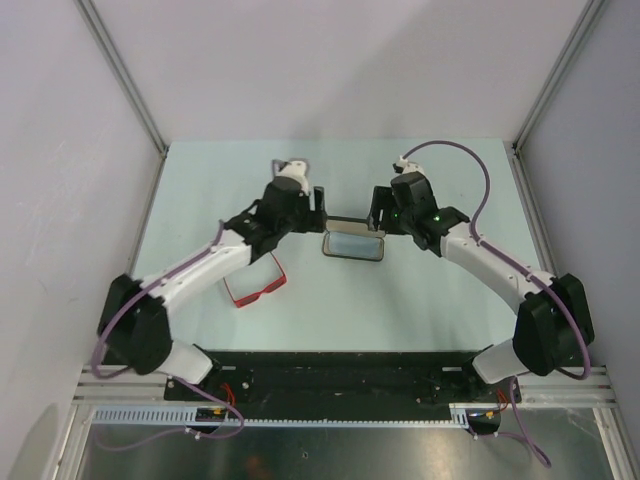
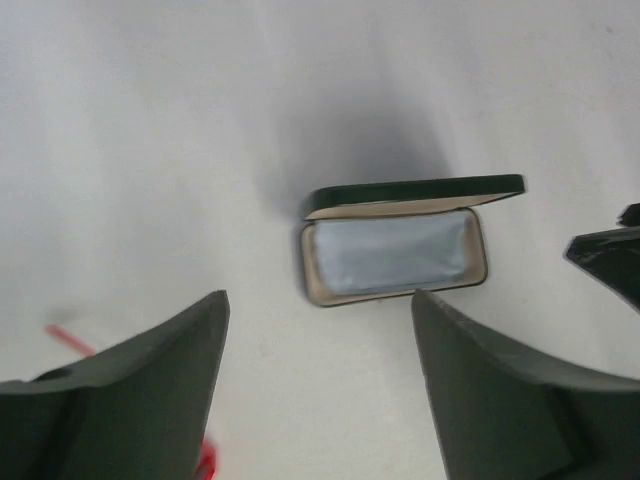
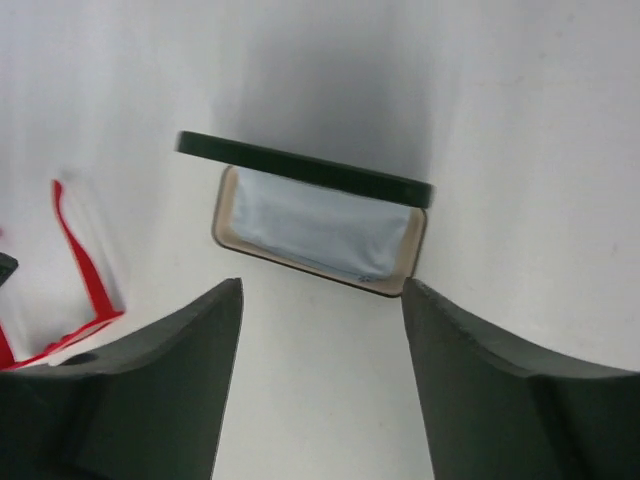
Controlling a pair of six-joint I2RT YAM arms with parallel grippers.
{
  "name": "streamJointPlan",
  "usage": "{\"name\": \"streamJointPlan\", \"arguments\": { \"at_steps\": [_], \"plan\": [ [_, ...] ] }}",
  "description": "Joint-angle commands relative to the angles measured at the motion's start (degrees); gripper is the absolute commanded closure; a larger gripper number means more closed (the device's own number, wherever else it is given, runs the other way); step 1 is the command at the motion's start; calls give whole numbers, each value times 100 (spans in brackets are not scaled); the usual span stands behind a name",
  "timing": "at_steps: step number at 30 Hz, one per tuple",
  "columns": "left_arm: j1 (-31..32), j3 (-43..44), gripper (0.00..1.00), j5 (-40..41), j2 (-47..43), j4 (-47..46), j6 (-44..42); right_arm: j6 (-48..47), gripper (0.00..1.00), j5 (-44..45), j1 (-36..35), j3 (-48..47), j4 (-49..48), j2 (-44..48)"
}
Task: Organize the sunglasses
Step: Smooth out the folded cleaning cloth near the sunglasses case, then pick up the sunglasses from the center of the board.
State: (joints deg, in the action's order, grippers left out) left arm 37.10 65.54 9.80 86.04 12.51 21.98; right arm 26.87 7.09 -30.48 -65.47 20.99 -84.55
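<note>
The sunglasses [image 1: 256, 287] have a bright red frame and lie on the table left of centre, partly under my left arm. They also show at the left edge of the right wrist view, sunglasses [image 3: 86, 288]. A black case [image 1: 353, 244] lies open at mid-table, its lid [image 3: 300, 170] raised and a pale blue cloth [image 2: 392, 254] inside. My left gripper [image 1: 319, 203] hovers just left of the case and my right gripper [image 1: 379, 207] just right of it. Both are open with nothing between the fingers: left gripper [image 2: 320, 300], right gripper [image 3: 322, 290].
The pale table [image 1: 420, 300] is bounded by grey walls with metal corner posts [image 1: 125, 75] at the back. A black rail [image 1: 330, 375] with both arm bases runs along the near edge. Part of my right gripper [image 2: 610, 262] shows at the right edge of the left wrist view.
</note>
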Motion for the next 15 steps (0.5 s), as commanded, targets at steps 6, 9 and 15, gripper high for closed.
{"name": "streamJointPlan", "arguments": {
  "at_steps": [6,9,15],
  "plan": [
    [-984,-1006,0,742,-2204,102,-115,-884,7,-251,-977,-27,-1342,36],
    [-1423,-1174,0,777,-2863,365,-1,-929,6,-883,-1267,-18,-1975,-305],
    [-2249,-1377,0,743,-3559,1007,105,-1070,9,-1298,-1803,-719,-2452,-1378]
  ]
}}
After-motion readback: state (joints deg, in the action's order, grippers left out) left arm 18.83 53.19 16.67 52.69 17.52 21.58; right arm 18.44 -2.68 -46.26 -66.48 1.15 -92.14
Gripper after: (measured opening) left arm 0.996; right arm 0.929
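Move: To the right hand's left, about 32 cm off and some 7 cm nearer the base, lie the open red sunglasses, roughly 15 cm below. The sunglasses case, with the cloth in its tray and its lid up, sits between them: about 7 cm to the right hand's left, 1 cm ahead, also 15 cm below. From the left hand the sunglasses lie about 15 cm left, 7 cm back and 16 cm below. Sweeping left across above the sunglasses case, the right hand heads for the sunglasses, going about 15 cm left and 4 cm back while it turns nearly 30 degrees counter-clockwise and opens wide, touching nothing. The left hand clears the way, swinging 18 cm left and rising 10 cm, turning counter-clockwise, tipping up and opening fully. ##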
